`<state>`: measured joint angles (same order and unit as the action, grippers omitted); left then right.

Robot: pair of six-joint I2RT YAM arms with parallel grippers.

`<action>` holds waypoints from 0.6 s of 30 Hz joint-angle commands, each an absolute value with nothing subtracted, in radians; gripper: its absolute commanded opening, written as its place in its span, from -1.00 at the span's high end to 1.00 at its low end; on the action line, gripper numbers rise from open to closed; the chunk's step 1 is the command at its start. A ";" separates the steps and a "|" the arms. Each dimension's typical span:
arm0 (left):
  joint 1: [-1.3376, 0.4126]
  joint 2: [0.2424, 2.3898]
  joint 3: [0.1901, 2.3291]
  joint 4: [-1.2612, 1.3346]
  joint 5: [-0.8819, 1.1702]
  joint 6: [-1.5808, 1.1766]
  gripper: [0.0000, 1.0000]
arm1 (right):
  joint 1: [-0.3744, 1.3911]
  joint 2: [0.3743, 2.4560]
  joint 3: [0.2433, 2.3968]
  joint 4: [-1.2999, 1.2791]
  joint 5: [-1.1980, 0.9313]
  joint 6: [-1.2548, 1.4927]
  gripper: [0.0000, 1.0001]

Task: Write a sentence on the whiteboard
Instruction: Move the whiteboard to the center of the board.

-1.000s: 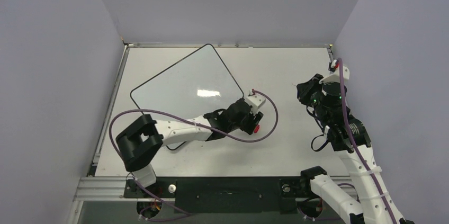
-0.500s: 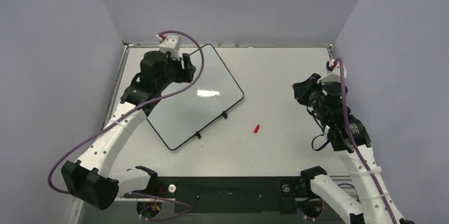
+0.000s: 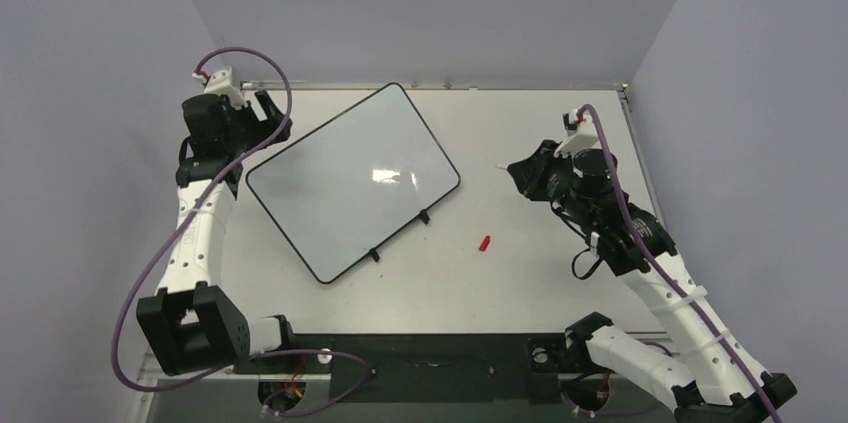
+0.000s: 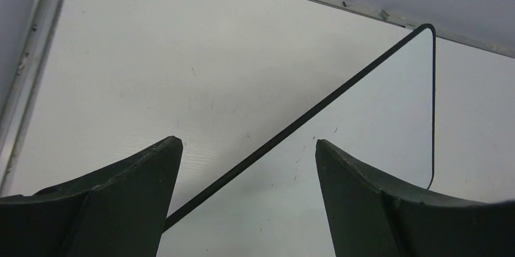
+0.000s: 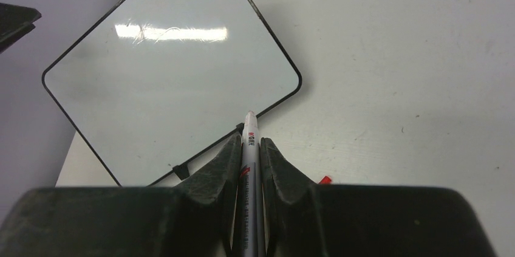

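Observation:
The whiteboard point(image 3: 350, 178) lies flat and turned at an angle on the table, black-framed, with small feet on its near-right edge. The sentence is out of view: the board's face point(image 5: 164, 81) shows only a light reflection. My left gripper point(image 3: 278, 125) hovers open over the board's far-left edge, and the frame line runs between its fingers point(image 4: 246, 144) with nothing held. My right gripper point(image 3: 518, 171) is to the right of the board, shut point(image 5: 250, 140) on a white marker point(image 5: 249, 124) whose uncapped tip point(image 3: 497, 165) points toward the board's right corner, above the table.
A small red marker cap point(image 3: 484, 242) lies on the table near the board's feet, also seen by the right fingers as the cap point(image 5: 325, 179). Pale walls close in the table on three sides. The table's metal rim point(image 4: 27, 62) runs just left of my left gripper.
My left arm swung from the board's near-right corner by the red cap to its far-left edge, and its jaws opened wider. My right gripper moved left toward the board with the marker.

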<state>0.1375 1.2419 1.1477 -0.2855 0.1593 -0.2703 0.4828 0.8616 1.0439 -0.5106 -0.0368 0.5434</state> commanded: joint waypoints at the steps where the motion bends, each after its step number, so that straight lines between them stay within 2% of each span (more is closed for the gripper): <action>1: 0.193 1.392 1.239 -0.209 0.503 -0.242 -0.57 | 0.505 0.897 1.052 -0.451 -0.038 0.534 1.00; 6: 0.200 1.557 1.354 -0.277 0.716 -0.184 -0.52 | 0.508 0.920 1.050 -0.449 -0.049 0.523 1.00; 9: 0.180 1.619 1.382 -0.314 0.744 -0.147 -0.49 | 0.510 0.920 1.046 -0.453 -0.046 0.512 1.00; 12: 0.163 1.665 1.397 -0.344 0.805 -0.120 -0.37 | 0.509 0.915 1.035 -0.455 -0.042 0.506 1.00; 18: 0.112 1.752 1.478 -0.483 0.896 -0.013 0.02 | 0.511 0.912 1.022 -0.457 -0.046 0.496 1.00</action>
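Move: The whiteboard lies flat with its middle about 14 cm to the left hand's right, level with it in reach and some 20 cm below; its far-left edge runs obliquely out ahead. On its near-right edge the near clip is about 18 cm back and 18 cm right of that hand, the far clip 9 cm back and 29 cm right. From the right hand, which still holds the marker, the whiteboard's middle lies about 14 cm ahead, 30 cm left and 24 cm below. The left hand swings right and down, about 8 cm each way, over the whiteboard's far-left edge, with some 5 cm of forward reach that comes only in the first half, while the wrist turns clockwise about 35 degrees, the fingers tip a little further down and their gap narrows from wide to about half, still short of touching the board. The right hand keeps its hold on the marker and sinks about 2 cm, easing slightly left as it settles. ##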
